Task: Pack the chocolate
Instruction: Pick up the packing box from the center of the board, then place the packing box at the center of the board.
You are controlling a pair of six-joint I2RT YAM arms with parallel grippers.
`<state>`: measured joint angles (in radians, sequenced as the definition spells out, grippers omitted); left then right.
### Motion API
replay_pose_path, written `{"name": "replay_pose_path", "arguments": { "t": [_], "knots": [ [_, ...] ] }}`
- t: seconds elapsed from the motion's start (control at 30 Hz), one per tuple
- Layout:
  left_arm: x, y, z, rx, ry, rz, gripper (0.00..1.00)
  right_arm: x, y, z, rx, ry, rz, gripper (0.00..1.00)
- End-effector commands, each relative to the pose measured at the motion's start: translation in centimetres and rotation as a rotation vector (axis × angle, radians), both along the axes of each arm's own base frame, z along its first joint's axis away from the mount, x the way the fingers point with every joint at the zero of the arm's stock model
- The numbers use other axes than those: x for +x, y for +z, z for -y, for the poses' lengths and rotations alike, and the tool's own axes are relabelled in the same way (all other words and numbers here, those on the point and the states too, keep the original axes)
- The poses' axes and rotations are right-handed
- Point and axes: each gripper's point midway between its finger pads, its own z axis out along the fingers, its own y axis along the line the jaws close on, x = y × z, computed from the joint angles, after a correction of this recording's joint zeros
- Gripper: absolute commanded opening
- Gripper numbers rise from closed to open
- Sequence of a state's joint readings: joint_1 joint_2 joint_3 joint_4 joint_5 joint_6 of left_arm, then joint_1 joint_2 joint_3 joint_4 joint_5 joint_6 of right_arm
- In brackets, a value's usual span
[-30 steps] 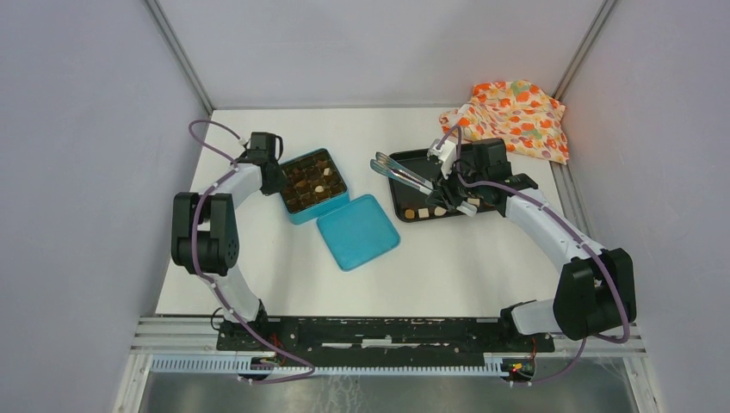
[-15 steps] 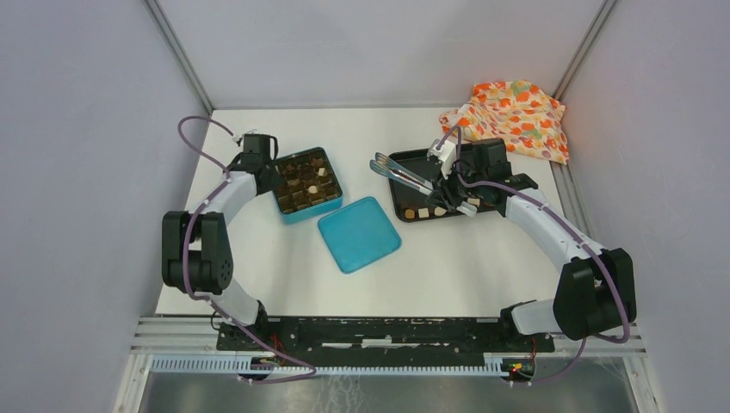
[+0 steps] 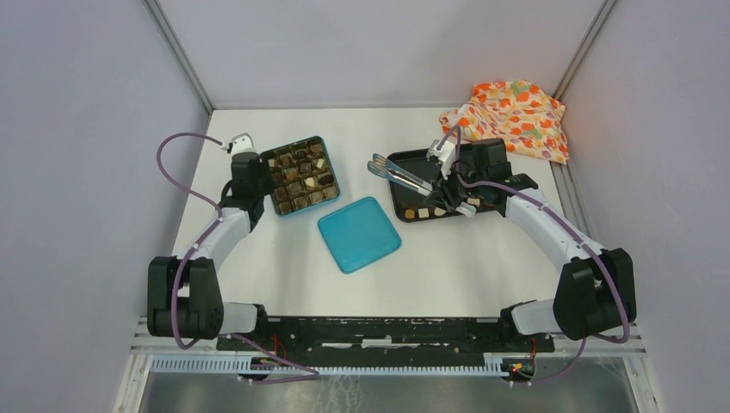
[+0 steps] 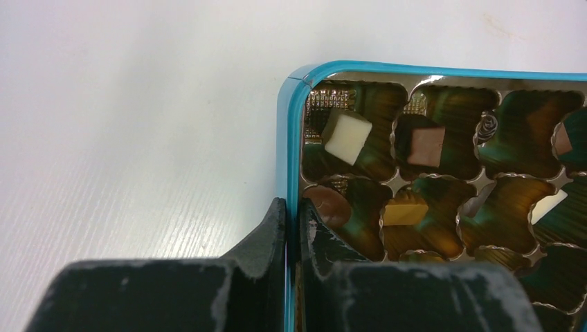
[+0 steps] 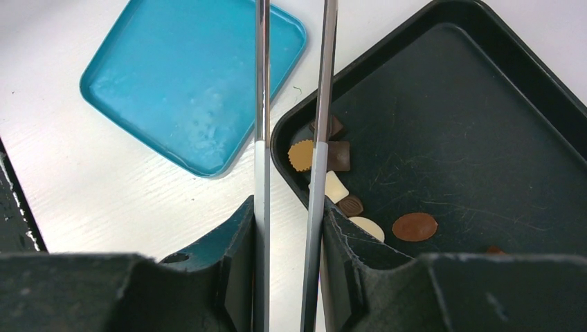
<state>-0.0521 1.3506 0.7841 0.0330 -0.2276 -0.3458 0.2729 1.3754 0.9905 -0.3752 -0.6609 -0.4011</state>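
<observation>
Chocolate pieces (image 4: 346, 135) sit in the gold pockets of an open teal box (image 3: 300, 175) at the table's back left. My left gripper (image 4: 293, 214) is shut on the box's left wall (image 4: 291, 138), one finger outside and one inside. More chocolate (image 5: 414, 226) lies loose along the near side of a black tray (image 5: 471, 138). My right gripper (image 5: 289, 214) is shut on metal tongs (image 5: 262, 104). The tongs' two arms stand apart and reach over the tray's left corner. From above, the tongs (image 3: 400, 175) point left from the right gripper (image 3: 449, 172).
The teal lid (image 3: 358, 232) lies flat, inside up, between the box and the tray (image 3: 411, 162). An orange flowery cloth (image 3: 512, 116) is bunched in the back right corner. Grey walls close in the white table on three sides.
The left arm has swung its elbow toward the near edge, lifting and tilting the teal box by its left wall. The right arm and tongs have not moved.
</observation>
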Motion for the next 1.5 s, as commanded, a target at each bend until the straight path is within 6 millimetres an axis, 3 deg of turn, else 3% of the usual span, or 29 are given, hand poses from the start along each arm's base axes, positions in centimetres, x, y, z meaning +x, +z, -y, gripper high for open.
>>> {"name": "replay_pose_path", "arguments": {
  "t": [0.0,0.37,0.87,1.3,1.47],
  "knots": [
    [1.9,7.7,0.1,0.015,-0.021,0.331,0.02,0.0,2.0,-0.9,0.052,0.051,0.062,0.16],
    [0.1,11.0,-0.7,0.037,0.02,0.491,0.02,0.0,1.8,-0.9,0.053,0.055,0.057,0.16],
    [-0.3,11.7,-0.5,0.033,0.021,0.519,0.02,0.0,1.5,-0.9,0.049,0.057,0.049,0.16],
    [-0.1,11.0,0.1,0.028,0.006,0.502,0.02,-0.1,1.4,-1.0,0.051,0.063,0.044,0.16],
    [0.8,8.7,0.1,0.0,0.027,0.395,0.02,-0.1,1.4,-1.0,0.051,0.063,0.045,0.16]
  ]
}}
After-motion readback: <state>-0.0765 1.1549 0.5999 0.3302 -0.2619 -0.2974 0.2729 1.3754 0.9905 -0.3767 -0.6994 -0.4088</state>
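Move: The left fingers already grip the packing box by its left wall, off the table; the box's middle lies about 7 cm right, 2 cm ahead and 2 cm below that hand. The blue lid lies on the table some 24 cm right of the hand and 13 cm nearer the base, the black tray about 48 cm right and 1 cm farther out, both some 12 cm down. From the right hand, the box is roughly 35 cm left, 6 cm ahead and 4 cm lower. Upward and about 1 cm back, the left hand lifts the packing box away from the table by roughly 5 cm, one finger inside and one outside its left wall. As it rises, the wrist tips the fingers up some 15 to 20 degrees; then it holds nearly still, keeping its pinch on the wall. ##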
